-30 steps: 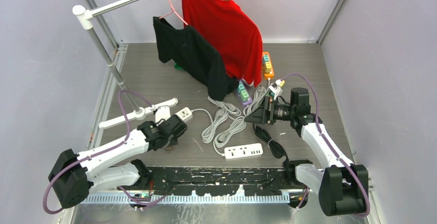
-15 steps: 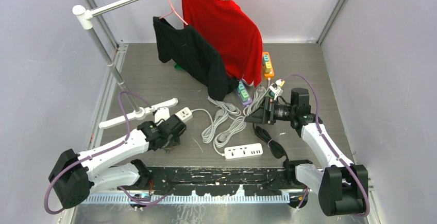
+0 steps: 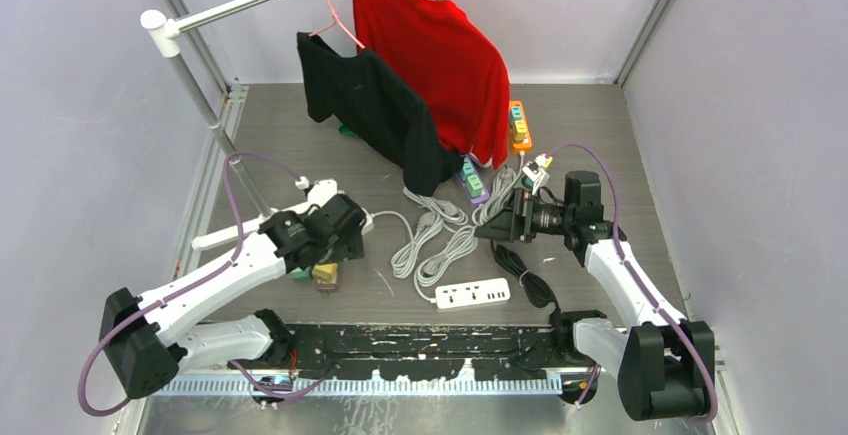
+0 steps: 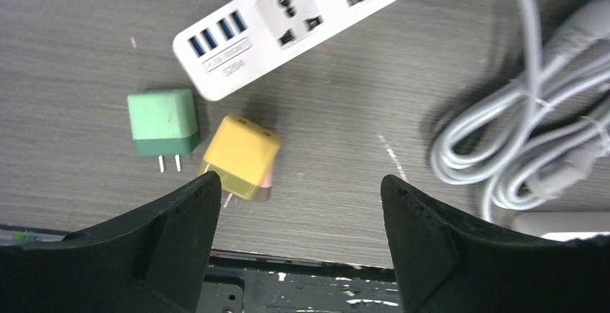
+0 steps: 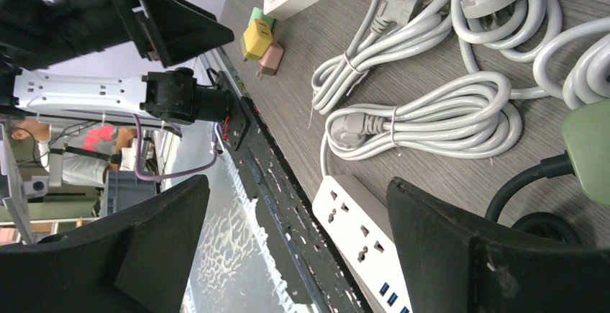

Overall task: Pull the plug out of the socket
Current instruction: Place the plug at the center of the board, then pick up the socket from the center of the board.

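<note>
In the left wrist view a small white socket strip (image 4: 295, 18) with USB ports lies on the grey table, with nothing plugged in. Just in front of it lie a green plug (image 4: 164, 120) and a yellow plug (image 4: 241, 155), which rests on a pink plug (image 4: 267, 183). My left gripper (image 4: 296, 183) is open and empty above them. In the top view it (image 3: 340, 240) hovers over the yellow plug (image 3: 325, 273). My right gripper (image 3: 500, 227) is open and empty, held above the cables.
Coiled white cables (image 3: 435, 235) lie mid-table. A second white strip (image 3: 472, 293) lies near the front edge, and a black cord (image 3: 525, 270) beside it. Purple (image 3: 473, 183) and orange (image 3: 519, 125) strips sit behind. Red and black shirts (image 3: 420, 65) hang on a rack.
My left gripper has risen and moved back from the table surface. The yellow and green plugs now show loose on the table below it. The right arm has not moved.
</note>
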`<state>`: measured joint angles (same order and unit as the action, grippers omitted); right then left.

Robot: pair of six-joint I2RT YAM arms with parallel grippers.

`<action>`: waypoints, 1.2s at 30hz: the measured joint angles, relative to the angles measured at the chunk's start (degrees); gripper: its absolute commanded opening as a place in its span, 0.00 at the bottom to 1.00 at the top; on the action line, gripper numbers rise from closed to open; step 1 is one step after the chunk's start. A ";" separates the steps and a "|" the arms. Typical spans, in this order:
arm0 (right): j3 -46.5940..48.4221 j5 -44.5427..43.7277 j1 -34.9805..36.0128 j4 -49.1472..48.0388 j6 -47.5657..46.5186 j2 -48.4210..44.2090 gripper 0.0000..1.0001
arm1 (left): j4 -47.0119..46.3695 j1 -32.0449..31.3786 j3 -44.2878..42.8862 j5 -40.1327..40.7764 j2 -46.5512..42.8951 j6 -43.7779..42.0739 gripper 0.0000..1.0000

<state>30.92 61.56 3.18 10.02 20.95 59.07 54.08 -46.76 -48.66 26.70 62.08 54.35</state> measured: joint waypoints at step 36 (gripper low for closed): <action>7.41 -25.24 28.55 33.90 -72.67 6.58 0.93 | -28.13 0.00 12.41 -17.53 -15.78 1.20 0.84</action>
<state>38.33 36.32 31.73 43.92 -51.72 65.65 25.96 -46.76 -36.25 9.17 46.30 55.55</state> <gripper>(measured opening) 0.950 0.839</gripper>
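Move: The emptied white socket strip lies about 8 cm back from my right hand, 4 cm to its left and 14 cm below. From that same hand, the black cable coil is roughly 4 cm back and 7 cm right, and the grey cable coil about level with it and 10 cm left. From my left hand the strip is about 30 cm right, 6 cm back and 10 cm lower; the yellow plug is 2 cm back and 3 cm left of that hand. I swing my open right hand back and down from its waiting place, about 7 cm back and 9 cm down, towards the USB end of the white socket strip. Its wrist turns some 75 degrees, from pointing mostly left to slanting steeply down. My empty, open left hand leaves the plugs, going about 8 cm right and ending some 4 cm higher after a dip, its fingers tilting over to the right. ##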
